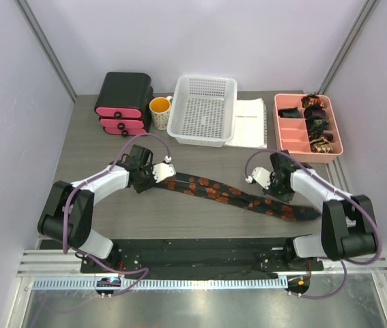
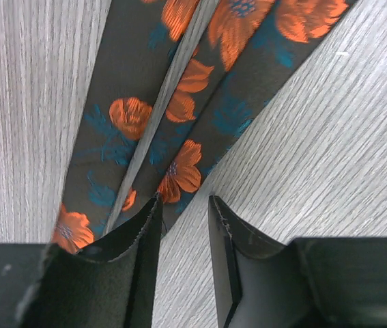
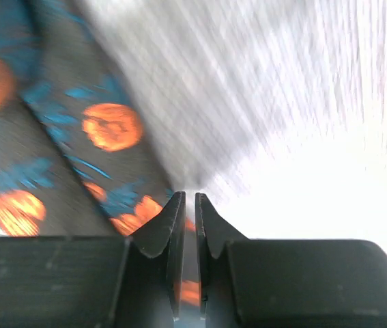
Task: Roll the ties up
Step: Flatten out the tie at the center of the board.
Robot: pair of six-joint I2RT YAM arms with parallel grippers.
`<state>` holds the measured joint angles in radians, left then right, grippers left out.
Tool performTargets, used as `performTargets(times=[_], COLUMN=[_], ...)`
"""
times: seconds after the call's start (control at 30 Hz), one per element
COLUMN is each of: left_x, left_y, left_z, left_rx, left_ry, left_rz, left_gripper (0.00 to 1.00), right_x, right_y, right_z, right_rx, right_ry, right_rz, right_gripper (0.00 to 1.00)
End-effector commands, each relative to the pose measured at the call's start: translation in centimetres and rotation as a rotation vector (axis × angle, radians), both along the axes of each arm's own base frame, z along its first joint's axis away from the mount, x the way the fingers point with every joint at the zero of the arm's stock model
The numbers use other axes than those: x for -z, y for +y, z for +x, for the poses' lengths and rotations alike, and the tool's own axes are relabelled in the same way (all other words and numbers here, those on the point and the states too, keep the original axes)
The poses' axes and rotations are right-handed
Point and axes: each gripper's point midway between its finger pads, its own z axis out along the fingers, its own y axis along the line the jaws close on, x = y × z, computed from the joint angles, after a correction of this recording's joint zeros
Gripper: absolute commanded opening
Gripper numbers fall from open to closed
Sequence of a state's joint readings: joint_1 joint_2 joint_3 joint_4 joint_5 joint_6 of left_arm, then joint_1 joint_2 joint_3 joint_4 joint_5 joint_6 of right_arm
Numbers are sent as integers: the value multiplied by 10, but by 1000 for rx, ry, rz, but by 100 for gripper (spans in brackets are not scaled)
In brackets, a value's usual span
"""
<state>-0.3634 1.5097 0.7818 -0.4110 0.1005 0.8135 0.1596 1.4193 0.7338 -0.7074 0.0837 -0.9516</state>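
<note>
One long dark tie [image 1: 213, 190] with orange flowers lies flat across the table, running from left to lower right. My left gripper [image 1: 156, 175] is at its left end. In the left wrist view the fingers [image 2: 185, 200] stand apart with bare table between them, and the left finger rests at the edge of the tie [image 2: 145, 116]. My right gripper [image 1: 274, 191] is over the tie's right part. In the blurred right wrist view its jaws [image 3: 189, 197] are nearly together, with orange fabric of the tie [image 3: 63, 150] in the narrow gap. Several rolled ties [image 1: 316, 123] sit in the pink tray.
A pink divided tray [image 1: 289, 133] stands at the back right. Next to it lie a white booklet [image 1: 251, 123] and a white mesh basket [image 1: 203, 109]. An orange mug [image 1: 160, 109] and a black and pink drawer box [image 1: 123, 102] stand at the back left.
</note>
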Motion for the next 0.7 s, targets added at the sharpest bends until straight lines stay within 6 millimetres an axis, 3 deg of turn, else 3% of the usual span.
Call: performTargets(times=[0.0, 0.1, 0.13, 0.17, 0.2, 0.23, 0.27, 0.3, 0.33, 0.37, 0.5, 0.67], left_x=[15, 2, -9, -19, -27, -38, -47, -53, -58, -63, -54, -34], left_y=[4, -3, -11, -16, -19, -26, -31, -35, -42, -47, -57, -66], left_z=[-32, -37, -43, -41, -40, -38, -34, -31, -30, -23, -8, 11], left_rx=[-25, -8, 20, 40, 62, 81, 98, 129, 158, 179, 256, 382], left_ry=[142, 147, 160, 141, 125, 93, 72, 53, 47, 31, 68, 78], left_rz=[-4, -56, -105, -130, -150, -188, -212, -227, -258, -268, -262, -232], left_gripper=[33, 36, 39, 49, 57, 66, 83, 92, 99, 100, 100, 100], right_x=[-24, -46, -62, -69, -89, -93, -92, -104, -100, -98, -73, -43], right_y=[-7, 8, 16, 25, 42, 48, 59, 75, 81, 99, 140, 158], right_z=[32, 45, 52, 55, 66, 59, 57, 59, 51, 45, 35, 31], right_rx=[5, -2, -2, -16, -41, -33, -36, -55, -49, -72, -147, -227], right_ry=[-235, -304, -319, -313, -332, -287, -237, -219, -166, -132, -81, -77], right_rz=[-21, 68, 109, 157, 240, 278, 317, 381, 390, 402, 399, 338], right_gripper=[18, 26, 32, 36, 40, 51, 57, 62, 70, 73, 80, 83])
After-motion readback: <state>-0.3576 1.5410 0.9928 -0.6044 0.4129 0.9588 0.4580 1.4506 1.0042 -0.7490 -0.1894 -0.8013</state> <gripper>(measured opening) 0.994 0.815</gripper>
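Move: Down at the near edge of the tie, both hands sit with their fingertips almost on the board. The tie's middle is about 26 cm right and 2 cm back of the left hand, and some 24 cm left and 2 cm ahead of the right. The white basket stands about 30 cm ahead and 29 cm left of the right hand; the notebook 26 ahead, 13 left; the pink organizer 24 ahead, 7 right. Lifting clear of the tie's right part, the right hand opens wide and arcs forward and up, then swings left and sinks partway back, ending about 15 cm further left and 6 cm higher, above the tie near its middle. The left hand draws back about 3 cm, opens fully, rises, then comes forward again and right along the tie, turning some 15 degrees clockwise. ##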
